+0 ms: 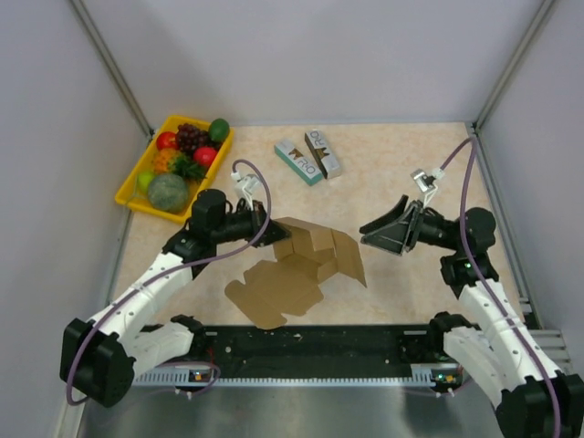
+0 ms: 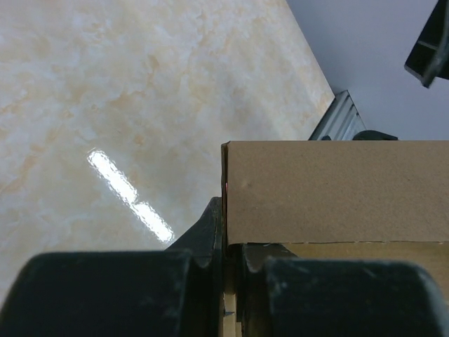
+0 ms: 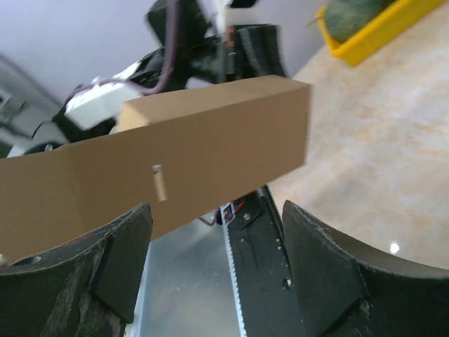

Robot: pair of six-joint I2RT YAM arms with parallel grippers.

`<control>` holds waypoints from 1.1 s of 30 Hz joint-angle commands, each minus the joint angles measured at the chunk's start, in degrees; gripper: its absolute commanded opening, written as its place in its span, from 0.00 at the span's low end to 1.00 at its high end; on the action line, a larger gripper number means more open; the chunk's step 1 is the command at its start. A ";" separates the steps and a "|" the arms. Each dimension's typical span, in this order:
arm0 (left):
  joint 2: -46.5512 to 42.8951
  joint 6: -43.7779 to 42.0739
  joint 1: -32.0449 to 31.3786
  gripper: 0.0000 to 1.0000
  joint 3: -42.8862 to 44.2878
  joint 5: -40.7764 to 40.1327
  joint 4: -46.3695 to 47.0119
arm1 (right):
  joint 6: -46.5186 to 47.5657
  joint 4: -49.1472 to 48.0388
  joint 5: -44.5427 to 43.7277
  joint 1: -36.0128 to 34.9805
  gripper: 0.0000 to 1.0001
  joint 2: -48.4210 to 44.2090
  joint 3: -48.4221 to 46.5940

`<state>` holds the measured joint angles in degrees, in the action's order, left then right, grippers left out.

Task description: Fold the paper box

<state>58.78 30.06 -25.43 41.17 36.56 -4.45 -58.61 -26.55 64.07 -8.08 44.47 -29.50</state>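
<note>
The paper box (image 1: pixel 301 265) is a brown cardboard sheet, partly folded, in the middle of the table. Its near flaps lie flat and its far panels stand up. My left gripper (image 1: pixel 265 224) is shut on the left edge of a raised panel. In the left wrist view the brown panel (image 2: pixel 337 189) runs right from the pinching jaws of the left gripper (image 2: pixel 231 239). My right gripper (image 1: pixel 370 233) hovers open to the right of the box, apart from it. In the right wrist view the box (image 3: pixel 196 161) hangs ahead of the right gripper (image 3: pixel 214 232), whose jaws hold nothing.
A yellow fruit tray (image 1: pixel 128 192) stands at the back left. Two small printed boxes, one teal (image 1: pixel 298 161) and one brown-white (image 1: pixel 323 152), lie at the back centre. A black rail (image 1: pixel 310 342) runs along the near edge. Grey walls close in the table.
</note>
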 commanded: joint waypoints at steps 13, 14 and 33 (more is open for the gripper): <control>1.42 -0.62 0.38 0.00 3.31 2.92 2.78 | 14.93 11.43 -6.15 -19.34 0.74 -0.52 -9.61; 0.99 -1.14 0.38 0.00 3.31 2.30 2.43 | 15.01 11.78 -7.55 -20.04 0.75 -0.61 -9.88; -4.11 -3.69 -0.06 0.00 2.95 -8.95 -2.32 | 33.20 37.43 -45.86 -41.92 0.72 3.08 -22.09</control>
<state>56.93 28.10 -25.28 42.28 31.68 -5.91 -30.92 5.74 31.66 -45.54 46.85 -46.57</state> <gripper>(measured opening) 0.057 0.723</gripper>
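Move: The paper box's right end flap, sticking out past the box's end, lies about 6 cm back and 4 cm to the left of the open right hand, some 5 cm lower. The box body is roughly 11 cm farther left of the flap, level with it, and the big open panel slopes down some 17 cm left of the flap and 7 cm nearer the base. From the left hand, which already grips the box's far-left wall, that flap is about 16 cm to the right and 6 cm back. Back and left together at first, then mostly left, the right hand swings in on the box's right end flap, ending about 5 cm back and 8 cm left, its wide-open fingers tipping some 15 degrees downward so that they come up against the flap's outer face. The left hand keeps its pinch on the far-left wall, easing slightly back and right, then forward, left and up. ##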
